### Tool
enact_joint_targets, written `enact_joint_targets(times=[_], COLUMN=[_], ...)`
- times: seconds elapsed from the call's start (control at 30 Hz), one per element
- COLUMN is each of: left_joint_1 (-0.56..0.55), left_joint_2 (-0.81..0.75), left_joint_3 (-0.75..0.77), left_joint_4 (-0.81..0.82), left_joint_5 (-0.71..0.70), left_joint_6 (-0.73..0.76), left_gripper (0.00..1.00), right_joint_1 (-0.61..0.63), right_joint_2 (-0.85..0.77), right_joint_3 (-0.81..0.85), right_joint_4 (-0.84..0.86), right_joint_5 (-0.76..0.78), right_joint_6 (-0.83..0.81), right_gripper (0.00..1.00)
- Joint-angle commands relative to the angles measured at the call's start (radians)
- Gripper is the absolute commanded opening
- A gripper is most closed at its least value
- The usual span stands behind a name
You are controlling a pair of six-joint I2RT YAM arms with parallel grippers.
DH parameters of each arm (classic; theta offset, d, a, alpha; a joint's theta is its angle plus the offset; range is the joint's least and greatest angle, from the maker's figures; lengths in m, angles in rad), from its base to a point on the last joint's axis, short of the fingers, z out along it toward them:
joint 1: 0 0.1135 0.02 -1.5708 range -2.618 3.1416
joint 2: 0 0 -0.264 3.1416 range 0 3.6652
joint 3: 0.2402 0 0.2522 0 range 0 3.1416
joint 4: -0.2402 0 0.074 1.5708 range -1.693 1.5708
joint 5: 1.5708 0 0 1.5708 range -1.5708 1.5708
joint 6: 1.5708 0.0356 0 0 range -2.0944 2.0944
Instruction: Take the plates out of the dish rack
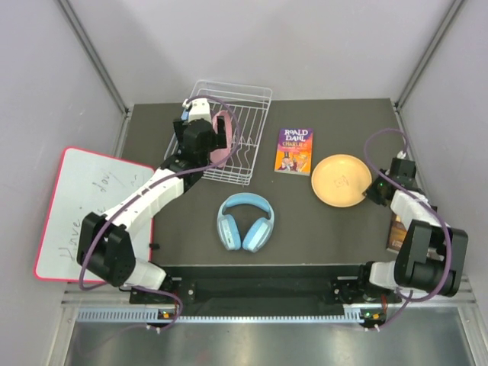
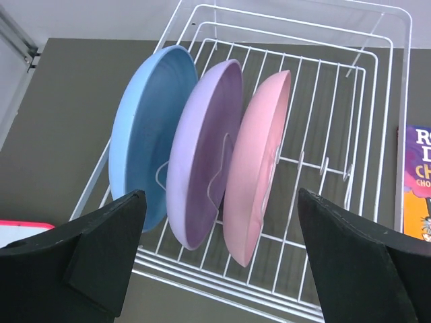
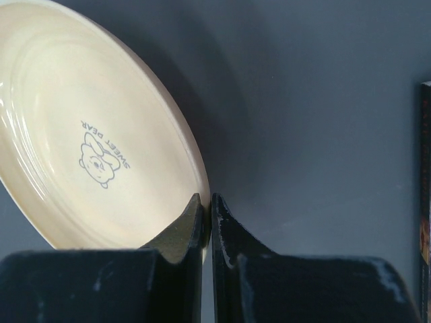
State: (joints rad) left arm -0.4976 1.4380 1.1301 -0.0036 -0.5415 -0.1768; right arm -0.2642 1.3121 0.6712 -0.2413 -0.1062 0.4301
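The white wire dish rack [image 1: 248, 114] stands at the back of the table. In the left wrist view, the rack [image 2: 228, 284] holds three plates on edge: light blue [image 2: 145, 148], lilac purple [image 2: 202, 155] and pink [image 2: 259, 155]. My left gripper [image 2: 220, 202] is open and empty, above the rack's near edge, with the plates between and beyond its fingers. In the top view it [image 1: 204, 130] covers most of them; the pink plate [image 1: 225, 130] shows. The orange-yellow plate [image 1: 341, 180] lies at the right. My right gripper [image 3: 207, 202] is shut on its rim [image 3: 87, 134].
A Roald Dahl book [image 1: 294, 150] lies between the rack and the orange-yellow plate. Light-blue headphones [image 1: 245, 221] lie at the front middle. A red-edged whiteboard [image 1: 84, 206] lies at the left under my left arm. Another book [image 1: 394, 229] lies at the right edge.
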Motion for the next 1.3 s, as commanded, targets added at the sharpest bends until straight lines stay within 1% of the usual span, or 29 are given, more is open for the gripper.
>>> enact_joint_targets(times=[0.0,0.07,0.17,0.2,0.27,0.3,0.37,0.4,0.43,0.47,0.5,0.7,0.93,1.0,1.03,1.07,1.23,1.27], left_joint_1=[0.017,0.021,0.019,0.021,0.019,0.021,0.019,0.021,0.019,0.019,0.018,0.016,0.004,-0.004,-0.007,-0.010,-0.032,-0.035], left_joint_2=[0.027,0.039,0.059,0.070,0.081,0.081,0.082,0.081,0.078,0.073,0.071,0.101,0.153,0.177,0.183,0.199,0.228,0.229], left_joint_3=[-0.004,-0.007,-0.007,-0.004,-0.006,-0.009,-0.009,-0.009,-0.012,-0.015,-0.018,-0.003,0.016,0.026,0.034,0.039,0.063,0.063], left_joint_4=[0.082,0.100,0.116,0.119,0.134,0.140,0.146,0.148,0.152,0.158,0.169,0.172,0.174,0.171,0.169,0.169,0.169,0.172], left_joint_5=[0.037,0.051,0.057,0.057,0.054,0.054,0.049,0.042,0.040,0.041,0.043,0.048,-0.012,-0.041,-0.052,-0.075,-0.155,-0.166], left_joint_6=[0.016,0.014,0.011,0.011,0.011,0.010,0.008,0.007,0.005,0.005,0.008,0.028,0.082,0.094,0.099,0.109,0.137,0.143], left_gripper=[0.97,0.96,0.95,0.94,0.93,0.92,0.91,0.90,0.89,0.86,0.81,0.70,0.68,0.66,0.64,0.57,0.42,0.37], right_joint_1=[-0.009,-0.009,-0.009,-0.010,-0.010,-0.010,-0.010,-0.010,-0.009,-0.010,-0.009,-0.010,-0.009,-0.010,-0.009,-0.010,-0.010,-0.010], right_joint_2=[0.059,0.090,0.108,0.114,0.130,0.131,0.119,0.112,0.092,0.085,0.076,-0.007,-0.111,-0.125,-0.135,-0.140,-0.166,-0.169], right_joint_3=[0.077,0.077,0.073,0.080,0.088,0.093,0.087,0.082,0.080,0.079,0.080,0.079,0.083,0.090,0.093,0.097,0.094,0.091], right_joint_4=[0.096,0.096,0.096,0.083,0.070,0.056,0.053,0.051,0.048,0.042,0.027,-0.022,-0.069,-0.081,-0.084,-0.093,-0.099,-0.099], right_joint_5=[-0.012,-0.015,-0.003,0.002,0.007,0.013,0.019,0.028,0.034,0.039,0.052,0.071,0.063,0.062,0.060,0.059,0.060,0.060], right_joint_6=[-0.013,-0.014,-0.017,-0.019,-0.033,-0.033,-0.034,-0.034,-0.034,-0.037,-0.040,-0.056,-0.056,-0.057,-0.056,-0.056,-0.059,-0.060], right_gripper=[0.00,0.00,0.14,0.23,0.29,0.33,0.38,0.43,0.45,0.46,0.50,0.53,0.56,0.57,0.57,0.57,0.58,0.58])
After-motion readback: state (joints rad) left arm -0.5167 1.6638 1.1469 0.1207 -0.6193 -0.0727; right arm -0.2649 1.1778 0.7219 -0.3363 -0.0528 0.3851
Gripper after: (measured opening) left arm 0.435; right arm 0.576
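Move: The pink plate stands in the rack some 7 cm ahead of the open left gripper, 3 cm to its right and about 11 cm below. The purple plate is about 4 cm left of the pink plate and the blue plate 9 cm left of it, both about level with it fore and aft. The right gripper still holds the yellow plate's rim just above the table, with the plate's middle 11 cm left, 4 cm ahead and 2 cm below; the dark book lies about 15 cm right and 14 cm back. Bring the left gripper down about 6 cm and forward about 3 cm onto the pink plate's near rim, rolling its left side up nearly 10 degrees late on, and close from wide open to under half, one finger each side of the rim. Meanwhile lower the right hand about 2 cm, easing forward, open it to let go of the yellow plate, then lift about 6 cm clear. ##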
